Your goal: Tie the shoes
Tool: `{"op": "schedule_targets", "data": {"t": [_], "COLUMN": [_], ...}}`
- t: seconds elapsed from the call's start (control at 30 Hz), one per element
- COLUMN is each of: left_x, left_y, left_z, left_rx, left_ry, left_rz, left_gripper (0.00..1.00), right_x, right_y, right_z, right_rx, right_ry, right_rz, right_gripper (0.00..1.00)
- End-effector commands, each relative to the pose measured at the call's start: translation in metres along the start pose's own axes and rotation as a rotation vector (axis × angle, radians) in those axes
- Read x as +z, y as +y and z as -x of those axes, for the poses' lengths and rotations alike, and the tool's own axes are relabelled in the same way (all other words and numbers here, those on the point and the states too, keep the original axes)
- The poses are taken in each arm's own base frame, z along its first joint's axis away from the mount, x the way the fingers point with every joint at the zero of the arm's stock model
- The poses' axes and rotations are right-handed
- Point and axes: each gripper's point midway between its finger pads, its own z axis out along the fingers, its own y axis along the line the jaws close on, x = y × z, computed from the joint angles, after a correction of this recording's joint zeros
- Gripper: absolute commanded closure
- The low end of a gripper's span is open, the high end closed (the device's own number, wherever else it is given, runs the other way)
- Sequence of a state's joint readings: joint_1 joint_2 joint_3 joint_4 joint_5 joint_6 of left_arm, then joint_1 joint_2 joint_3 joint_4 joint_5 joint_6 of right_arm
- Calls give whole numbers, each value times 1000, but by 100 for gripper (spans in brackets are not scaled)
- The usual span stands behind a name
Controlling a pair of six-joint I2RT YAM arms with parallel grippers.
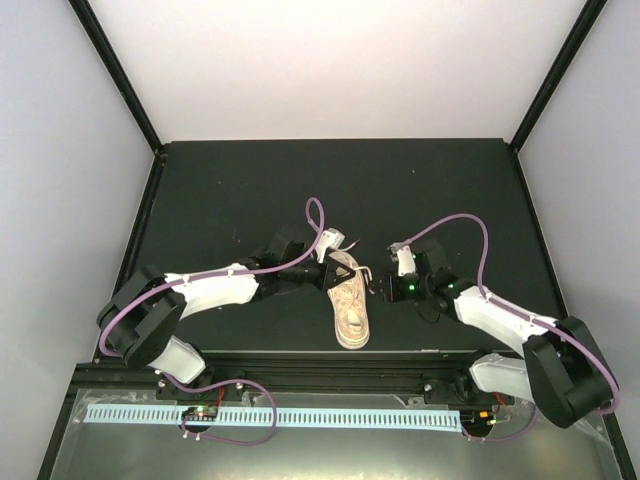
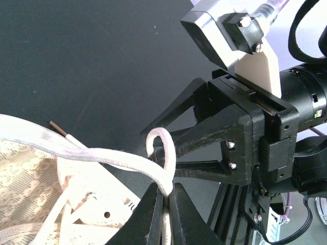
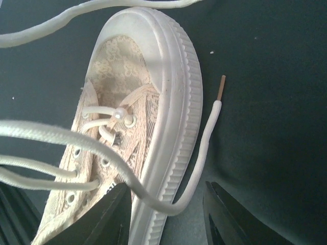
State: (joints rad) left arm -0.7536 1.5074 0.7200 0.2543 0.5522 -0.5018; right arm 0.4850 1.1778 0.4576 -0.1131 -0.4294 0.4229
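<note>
The shoe (image 1: pixel 350 308) is a small beige-pink sneaker with a pale sole, lying mid-table with its toe toward the far side. My left gripper (image 1: pixel 326 268) sits at its far left and is shut on an off-white lace (image 2: pixel 102 155), which loops up out of the pinched fingertips (image 2: pixel 153 204). My right gripper (image 3: pixel 166 206) is open beside the sole (image 3: pixel 173 117). A bend of the other lace (image 3: pixel 196 173) lies between its fingers, touching neither; its brown-tipped end (image 3: pixel 221 84) rests on the mat. The right gripper's fingers (image 2: pixel 199 166) point at the shoe.
A black mat (image 1: pixel 450 190) covers the table, bounded by black frame posts and white walls. A held lace loop (image 1: pixel 316 212) rises from the left gripper. A perforated white strip (image 1: pixel 300 415) runs along the near edge, behind the arm bases.
</note>
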Motion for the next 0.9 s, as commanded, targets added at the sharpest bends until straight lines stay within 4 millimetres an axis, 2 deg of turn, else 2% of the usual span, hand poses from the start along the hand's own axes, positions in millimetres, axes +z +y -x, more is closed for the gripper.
{"op": "schedule_targets", "data": {"t": [0.0,0.13,0.27,0.37,0.5,0.73,0.87], "left_x": [0,-2,-4,-4,-5,-8,-8], "left_y": [-9,-10,-10,-9,-10,-15,-16], "left_z": [14,14,15,14,13,15,14], "left_rx": [16,17,21,19,22,32,38], "left_ry": [-16,-19,-22,-20,-18,-26,-16], "left_rz": [-28,-25,-16,-15,-16,-28,-35], "left_gripper": [99,98,98,99,98,98,99], "right_x": [8,15,15,11,-6,-47,-64], "right_y": [8,9,10,5,5,0,-2], "right_z": [13,13,15,20,29,34,33], "right_rx": [-56,-77,-91,-79,-71,-39,-34], "right_ry": [-47,-44,-46,-53,-100,-134,-83], "right_rz": [46,67,68,18,-26,-165,-241], "right_gripper": [60,66,79,87,98,98,90]}}
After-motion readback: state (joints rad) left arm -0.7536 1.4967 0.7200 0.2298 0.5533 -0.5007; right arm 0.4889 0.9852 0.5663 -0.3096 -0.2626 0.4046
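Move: Barely ahead and to the left of the right hand's half-open fingers, about 1 cm forward, 2 cm left and 1 cm lower, runs the bend of the shoelace. The shoe's middle lies some 7 cm left and 3 cm back; the other lace end is roughly 10 cm forward and 5 cm left, and both are lower than the hand. From the left hand, which already holds this lace over the shoe, the bend lies about 4 cm right, 3 cm back and 4 cm down. Easing forward, left and slightly down by about 1 cm each, the right hand takes the lace's bend between its fingers and shuts on it, then lifts some 6 cm while drawing about 3 cm to the right, away from the shoe, its fingers tipping up roughly 10 degrees. The left hand stays in place above the shoe and keeps its shut pinch on the same lace. ##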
